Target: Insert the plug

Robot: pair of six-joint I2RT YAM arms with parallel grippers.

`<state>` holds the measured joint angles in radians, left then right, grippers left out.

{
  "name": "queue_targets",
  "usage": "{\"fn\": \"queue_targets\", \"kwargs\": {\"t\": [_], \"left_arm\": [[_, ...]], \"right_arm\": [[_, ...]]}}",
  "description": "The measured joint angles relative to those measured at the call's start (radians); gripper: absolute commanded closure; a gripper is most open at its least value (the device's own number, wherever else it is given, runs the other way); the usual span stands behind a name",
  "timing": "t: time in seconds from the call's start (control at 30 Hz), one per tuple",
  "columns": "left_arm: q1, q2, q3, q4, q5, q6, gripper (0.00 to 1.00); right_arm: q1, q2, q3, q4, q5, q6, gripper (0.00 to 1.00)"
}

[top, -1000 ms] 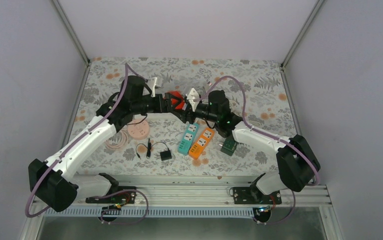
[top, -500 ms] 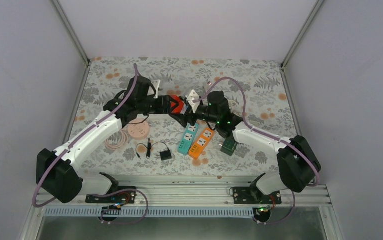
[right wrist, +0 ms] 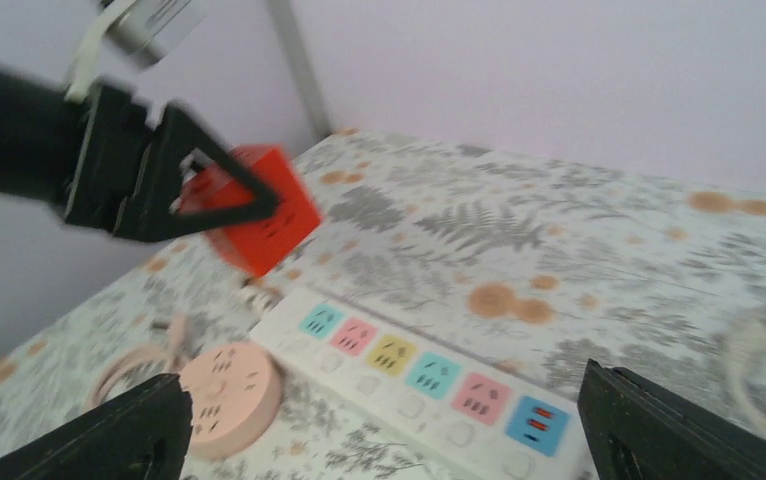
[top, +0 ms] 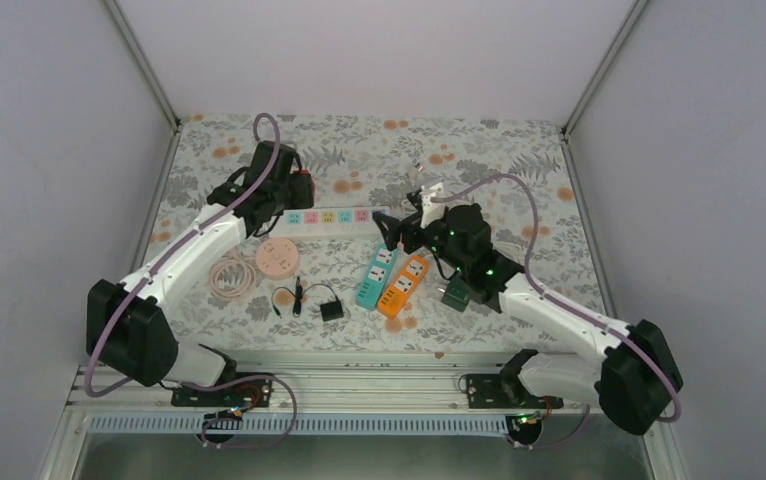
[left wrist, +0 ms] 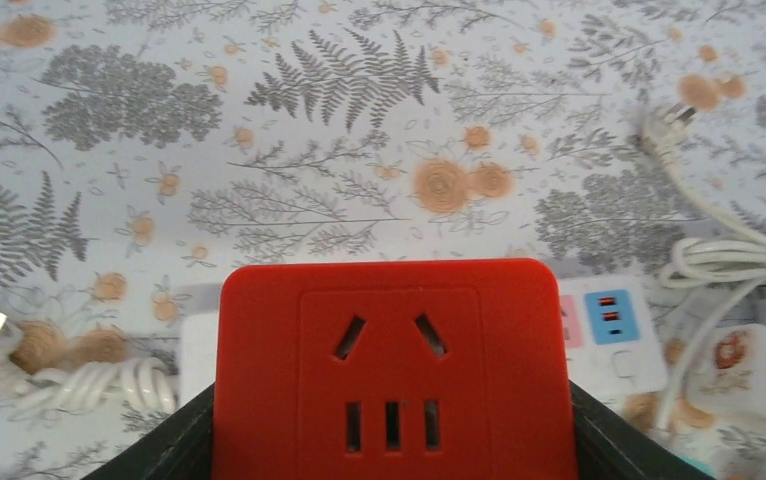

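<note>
My left gripper (left wrist: 394, 445) is shut on a red cube-shaped plug block (left wrist: 394, 370); the block's socket face fills the lower part of the left wrist view. From above, the cube (top: 302, 186) hangs over the left end of a long white power strip (top: 334, 218) with coloured sockets. In the right wrist view the cube (right wrist: 259, 205) is raised above the strip (right wrist: 419, 375). My right gripper (right wrist: 389, 420) is open and empty, over the strip's right half (top: 399, 226). The plug's pins are hidden.
A round pink socket (top: 279, 260), a teal strip (top: 375, 275), an orange strip (top: 404, 285), a green cube (top: 458, 292) and a black adapter (top: 331, 311) lie nearer the arms. A coiled cable (top: 231, 280) lies at the left, and a white cable bundle (left wrist: 729, 260) lies by the strip's right end.
The left gripper closed on the red cube and carried it left. The right gripper opened, let the cube go and drew back to the right.
</note>
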<state>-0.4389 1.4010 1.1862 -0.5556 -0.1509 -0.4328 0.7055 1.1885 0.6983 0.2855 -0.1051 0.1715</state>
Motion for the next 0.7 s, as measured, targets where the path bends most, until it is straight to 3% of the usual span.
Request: {"fn": "queue_targets", "kwargs": {"t": [0.27, 0.7], "left_arm": [[0.036, 0.069, 0.018, -0.006, -0.008, 0.117, 0.5], [0.098, 0.156, -0.022, 0.017, -0.015, 0.187, 0.5]], "right_arm": [[-0.062, -0.09, 0.012, -0.126, 0.274, 0.171, 0.0], [-0.094, -0.088, 0.034, -0.255, 0.311, 0.279, 0.0]]}}
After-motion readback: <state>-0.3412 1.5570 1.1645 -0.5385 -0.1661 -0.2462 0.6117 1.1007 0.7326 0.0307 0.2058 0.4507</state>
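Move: The left hand holds the red cube; the teal socket at the left end of the white power strip lies about 7 cm ahead, 5 cm left and 17 cm below it. The round pink strip is some 3 cm back and 8 cm left, on the table, and a white coiled cord about 7 cm ahead and 16 cm left. From the empty right hand the teal socket is roughly 14 cm ahead and 21 cm left, the white cube adapter about 12 cm ahead and 9 cm right, both far below. The left hand keeps its grip on the red cube and lowers it some 7 cm while easing about 4 cm left and a little forward, towards the left end of the white power strip, rolling roughly 10 degrees so that its left side rises and tipping slightly farther down. The right hand, already free of the cube, swings about 9 cm right and a little forward with open fingers, turning some 27 degrees clockwise and tipping its fingers down, away from the left hand and towards the white cube adapter, then nearly stops high over the table. ##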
